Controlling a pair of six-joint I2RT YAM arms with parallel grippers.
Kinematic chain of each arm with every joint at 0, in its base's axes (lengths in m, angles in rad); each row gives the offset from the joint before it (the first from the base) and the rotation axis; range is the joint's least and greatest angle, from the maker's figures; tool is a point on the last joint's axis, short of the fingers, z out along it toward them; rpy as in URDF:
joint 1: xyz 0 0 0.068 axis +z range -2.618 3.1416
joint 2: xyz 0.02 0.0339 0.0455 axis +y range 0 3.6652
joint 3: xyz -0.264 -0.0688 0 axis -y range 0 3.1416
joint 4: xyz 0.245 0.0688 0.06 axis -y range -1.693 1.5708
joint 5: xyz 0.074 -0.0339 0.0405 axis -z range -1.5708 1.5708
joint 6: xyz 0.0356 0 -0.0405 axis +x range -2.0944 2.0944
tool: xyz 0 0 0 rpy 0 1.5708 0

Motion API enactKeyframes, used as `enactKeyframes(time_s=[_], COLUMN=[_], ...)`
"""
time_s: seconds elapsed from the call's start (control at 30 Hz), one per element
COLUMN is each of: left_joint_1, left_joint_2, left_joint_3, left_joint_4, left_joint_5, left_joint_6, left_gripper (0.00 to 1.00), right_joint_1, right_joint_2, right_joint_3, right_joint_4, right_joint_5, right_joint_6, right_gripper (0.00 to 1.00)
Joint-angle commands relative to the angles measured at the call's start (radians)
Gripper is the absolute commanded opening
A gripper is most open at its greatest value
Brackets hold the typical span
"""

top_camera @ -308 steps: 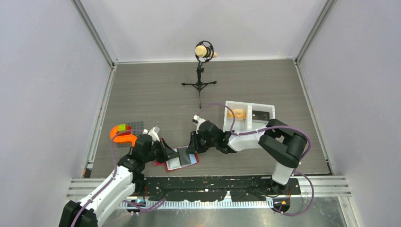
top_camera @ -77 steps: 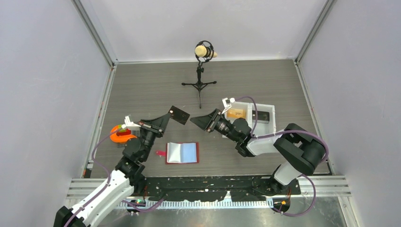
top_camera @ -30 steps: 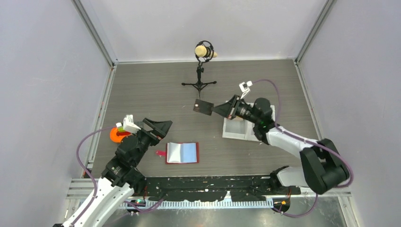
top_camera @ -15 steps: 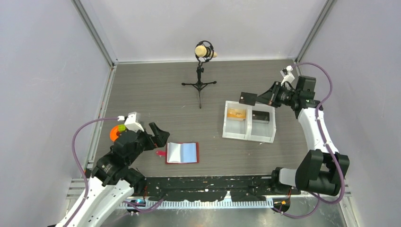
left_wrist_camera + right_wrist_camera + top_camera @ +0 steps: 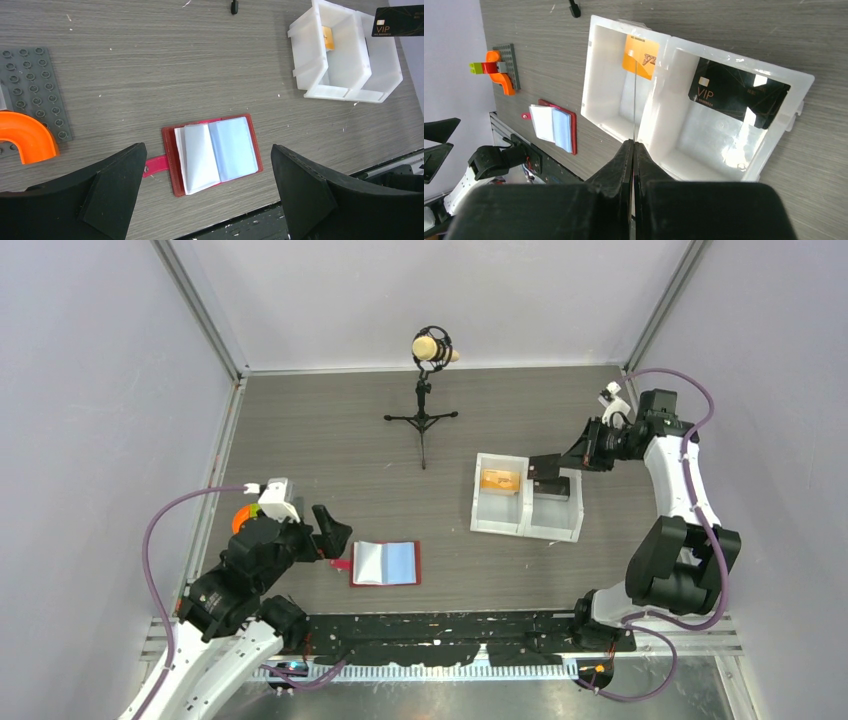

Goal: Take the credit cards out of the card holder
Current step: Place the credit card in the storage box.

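Note:
The red card holder [image 5: 385, 563] lies open near the front edge, its pale pockets facing up [image 5: 212, 152] [image 5: 554, 127]. My left gripper [image 5: 335, 530] hovers open just left of and above the holder [image 5: 206, 150], holding nothing. My right gripper [image 5: 570, 462] is shut on a dark credit card [image 5: 548, 462] over the white tray [image 5: 525, 532]. That card shows edge-on as a thin line [image 5: 634, 90] in the right wrist view, ahead of the gripper [image 5: 634, 145], and face-on [image 5: 400, 21] in the left wrist view. Another black credit card [image 5: 736, 92] lies in the tray's right compartment.
The tray's [image 5: 599, 65] left compartment holds a flat orange piece [image 5: 640, 56]. A microphone on a tripod [image 5: 425, 380] stands at the back. An orange curved block [image 5: 25, 140] sits on a grey studded plate [image 5: 30, 85] at the left. A metal rail runs along the near edge.
The right arm swung right and back with the dark card and now holds it raised over the tray. The left arm rose and shifted slightly left, its gripper now open.

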Motion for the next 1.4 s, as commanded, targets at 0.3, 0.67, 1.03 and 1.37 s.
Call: enactKeyframes(time_s=[0.3, 0.67, 1.03, 1.37], left_joint_1=[-0.003, -0.002, -0.003, -0.002], left_joint_2=[-0.005, -0.013, -0.009, -0.009], left_joint_3=[0.002, -0.013, -0.017, -0.021], left_joint_4=[-0.020, -0.020, -0.029, -0.034], left_joint_5=[-0.020, -0.039, -0.033, -0.042], left_joint_6=[0.045, 0.048, 0.017, 0.010], left_gripper=[1.00, 1.00, 1.00, 1.00], right_joint_1=[-0.004, -0.004, -0.004, -0.002], right_joint_2=[0.071, 0.204, 0.284, 0.316], right_joint_3=[0.158, 0.232, 0.263, 0.262], right_joint_4=[-0.231, -0.254, -0.234, -0.185], right_joint_5=[0.212, 0.166, 0.137, 0.132], right_joint_6=[-0.088, -0.112, -0.108, -0.093], right_gripper=[0.05, 0.05, 0.05, 0.05])
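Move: The storage box's right compartment, where the held black card is going, lies nearly straight below the right hand, about 15 cm down and 1 cm back. The black card already inside is some 2 cm ahead and 1 cm left of the hand; the orange card in the other compartment is about 4 cm ahead and 12 cm left, both around 16 cm down. From the left hand, the right compartment is roughly 14 cm ahead, 45 cm right and 17 cm below. The black card, still pinched in the right hand's shut fingers, is first carried about 3 cm to the right, clear of the divider, then lowered some 5 cm into the mouth of the right compartment, the hand easing 2 to 3 cm forward as it sinks. Meanwhile the fingers tip down by roughly 15 degrees and keep their hold. ##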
